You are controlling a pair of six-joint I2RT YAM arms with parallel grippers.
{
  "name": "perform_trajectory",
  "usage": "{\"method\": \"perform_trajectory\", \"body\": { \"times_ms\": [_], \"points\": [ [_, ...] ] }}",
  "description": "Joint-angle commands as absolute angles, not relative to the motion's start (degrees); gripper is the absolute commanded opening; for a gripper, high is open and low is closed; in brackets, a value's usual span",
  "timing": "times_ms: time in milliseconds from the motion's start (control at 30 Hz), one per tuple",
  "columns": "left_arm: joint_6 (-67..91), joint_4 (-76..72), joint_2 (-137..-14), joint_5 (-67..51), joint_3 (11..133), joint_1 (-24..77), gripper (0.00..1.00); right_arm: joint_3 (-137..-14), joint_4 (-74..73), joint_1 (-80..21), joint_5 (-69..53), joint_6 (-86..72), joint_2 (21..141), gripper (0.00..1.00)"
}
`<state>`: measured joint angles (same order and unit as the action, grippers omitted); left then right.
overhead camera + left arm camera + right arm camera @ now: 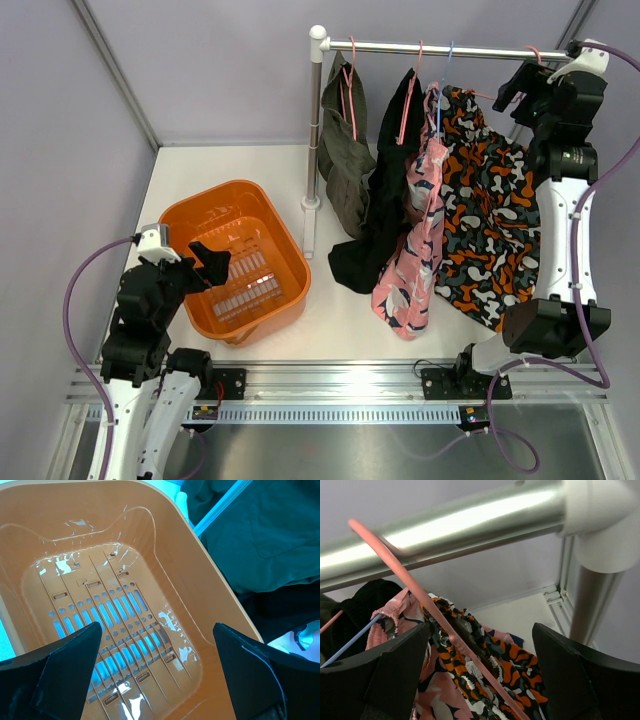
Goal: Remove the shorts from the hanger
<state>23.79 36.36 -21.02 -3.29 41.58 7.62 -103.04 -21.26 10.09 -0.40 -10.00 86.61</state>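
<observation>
Four shorts hang on hangers from a metal rail (440, 47): olive green (345, 165), black (372, 225), pink patterned (412, 260) and orange-black-grey camouflage (490, 230). My right gripper (512, 97) is raised to the rail's right end, just above the camouflage shorts (512, 672). In its wrist view the gripper (481, 630) is open, and the pink hanger (415, 587) runs diagonally between its fingers without either one touching it. The pink shorts (395, 617) and a blue hanger (350, 641) lie to its left. My left gripper (212, 262) (157, 630) hangs open and empty over the orange basket.
The orange basket (180, 215) (210, 580) stands at the left of the table with nothing in it. The rail's upright post (316, 120) stands between basket and shorts. A white rail joint (600, 520) and its post are close to the right fingers. Walls enclose the table.
</observation>
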Motion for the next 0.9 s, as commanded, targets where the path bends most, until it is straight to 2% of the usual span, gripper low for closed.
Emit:
{"method": "perform_trajectory", "body": {
  "times_ms": [0, 300, 500, 867],
  "points": [
    [23.03, 34.01, -20.21, -4.48, 41.4, 7.91, 0.99, -104.42, -18.89, 10.11, -5.09, -10.99, 87.1, 0.91],
    [22.94, 33.93, -20.21, -4.83, 41.4, 7.91, 0.99, -102.48, -18.9, 10.11, -7.47, -13.53, 84.82, 0.78],
    [23.03, 33.92, -20.13, -4.83, 41.31, 7.91, 0.99, -102.39, -19.6, 10.2, -10.1, -15.37, 84.29, 0.55],
    [22.94, 33.84, -19.95, -5.19, 41.31, 7.91, 0.99, -100.9, -19.25, 10.2, -11.25, -16.26, 83.32, 0.5]
  ]
}}
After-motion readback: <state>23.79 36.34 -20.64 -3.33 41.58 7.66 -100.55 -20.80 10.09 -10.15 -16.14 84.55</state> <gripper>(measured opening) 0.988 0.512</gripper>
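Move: The neck of the pink hanger carrying the camo shorts is about 3 cm left of the right hand, 1 cm ahead and nearly level. The rail's white corner is some 10 cm right, 2 ahead and 7 above; the blue hanger's neck is about 20 left, level with the hand both ways. From the left hand, the pink hanger's neck lies roughly 63 cm right, 27 ahead and 20 above. The right hand slides about 4 cm left, turning some 10 degrees counter-clockwise, half-closing around the pink hanger's neck. ##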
